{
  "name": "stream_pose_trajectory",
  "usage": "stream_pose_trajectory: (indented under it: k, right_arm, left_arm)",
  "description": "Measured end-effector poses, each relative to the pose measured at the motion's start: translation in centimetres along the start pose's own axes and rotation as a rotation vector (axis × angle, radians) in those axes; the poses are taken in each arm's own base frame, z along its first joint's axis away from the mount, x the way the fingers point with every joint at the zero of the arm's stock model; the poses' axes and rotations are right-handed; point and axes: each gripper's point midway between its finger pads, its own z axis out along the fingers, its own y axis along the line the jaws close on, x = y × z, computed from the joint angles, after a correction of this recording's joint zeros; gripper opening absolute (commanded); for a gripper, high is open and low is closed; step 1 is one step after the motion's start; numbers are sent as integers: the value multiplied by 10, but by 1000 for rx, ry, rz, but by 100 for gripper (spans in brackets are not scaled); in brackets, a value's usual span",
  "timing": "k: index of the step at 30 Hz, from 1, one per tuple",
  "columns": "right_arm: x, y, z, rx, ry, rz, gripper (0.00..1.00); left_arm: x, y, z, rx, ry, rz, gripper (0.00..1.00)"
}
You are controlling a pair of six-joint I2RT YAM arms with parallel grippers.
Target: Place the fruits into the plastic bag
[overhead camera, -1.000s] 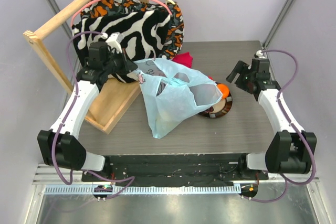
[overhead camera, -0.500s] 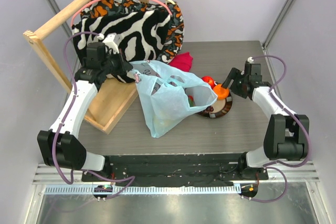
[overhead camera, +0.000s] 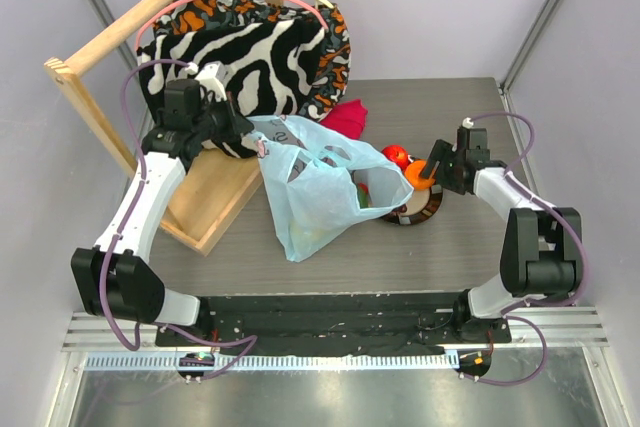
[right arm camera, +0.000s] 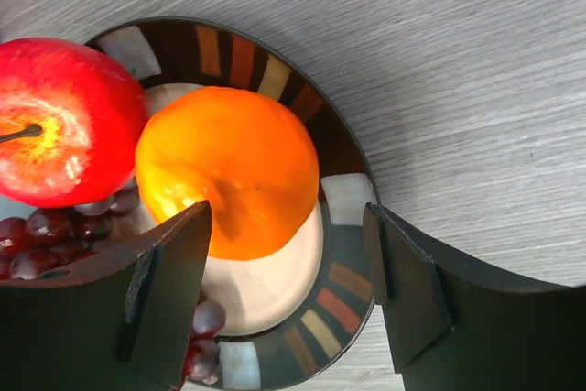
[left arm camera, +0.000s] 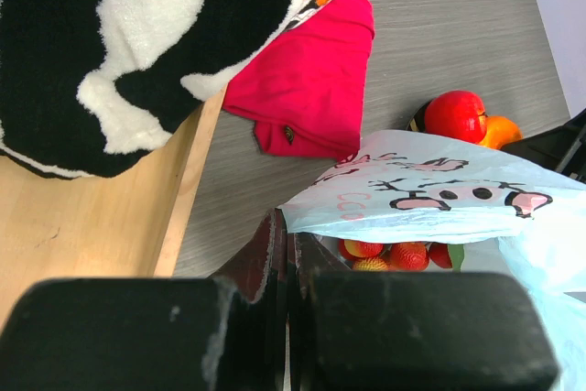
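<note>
The light-blue plastic bag (overhead camera: pixel 318 192) stands open on the table, and my left gripper (overhead camera: pixel 250 126) is shut on its upper left rim, holding the mouth up. In the left wrist view the bag (left arm camera: pixel 439 194) meets the closed gripper (left arm camera: pixel 291 226), with small red-yellow fruits (left arm camera: pixel 389 254) inside. My right gripper (overhead camera: pixel 430 169) hangs open low over the dark plate (overhead camera: pixel 428 209). In the right wrist view the gripper (right arm camera: pixel 286 226) straddles the lower edge of the orange (right arm camera: pixel 229 171). The red apple (right arm camera: pixel 55 121) and dark grapes (right arm camera: pixel 41 235) lie to its left on the plate (right arm camera: pixel 352 290).
A zebra-striped fabric (overhead camera: pixel 250 52) hangs from a wooden rack (overhead camera: pixel 85 97) at the back left, right behind my left gripper. A red cloth (overhead camera: pixel 345 115) lies on the table behind the bag. The table's right edge is close to my right arm.
My right gripper has moved down to the plate, now over the orange, its fingers slightly closer together. The left gripper shifted the bag's mouth slightly.
</note>
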Motion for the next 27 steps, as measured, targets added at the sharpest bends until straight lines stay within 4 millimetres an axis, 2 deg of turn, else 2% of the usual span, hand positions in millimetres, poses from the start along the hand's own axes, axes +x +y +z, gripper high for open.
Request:
stream_pose_trajectory:
  k: [8,15,22,23,24,26,27]
  right_arm:
    - [-3,0,6,-5,-11,-17,71]
    - [-8,8,15,-47,-29,-22,59]
    - [-13,12,16,-67,-42,-25,37]
    - [-13,12,16,-68,-43,-26,25]
    - [-13,13,16,-69,-44,-27,17]
    - [-13,13,16,-69,-44,-31,7]
    - [-14,12,16,-66,-46,-32,7]
  left_arm:
    - [3,1,4,10,14,-10,0]
    - [4,1,5,9,17,-11,0]
    - [4,1,5,9,17,-11,0]
    - [4,1,5,9,17,-11,0]
    - [4,1,5,9,17,-11,0]
    - [4,1,5,9,17,-11,0]
    - [4,1,5,9,17,-11,0]
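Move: The orange fruit's middle lies about 3 cm ahead of the right hand, 3 cm to its left and 2 cm lower, nearly between the open fingers. The apple sits roughly 6 cm ahead and 10 cm left of that hand, and the bag's mouth opens level with it, some 13 cm to the left. From the left hand, pinching the bag's edge, the orange fruit is about 45 cm right, 2 cm back and 22 cm below. Staying at nearly the same low height, the right hand eases about 2.5 cm forward with a hint of left, onto the near side of the orange fruit on the plate, its fingertips tipping up barely 5 degrees. Its fingers start to narrow on the way and then, with the hand almost stopped, close from about three-quarters to about a quarter open, pinching the fruit's near part, while the left hand keeps its grip on the bag. ##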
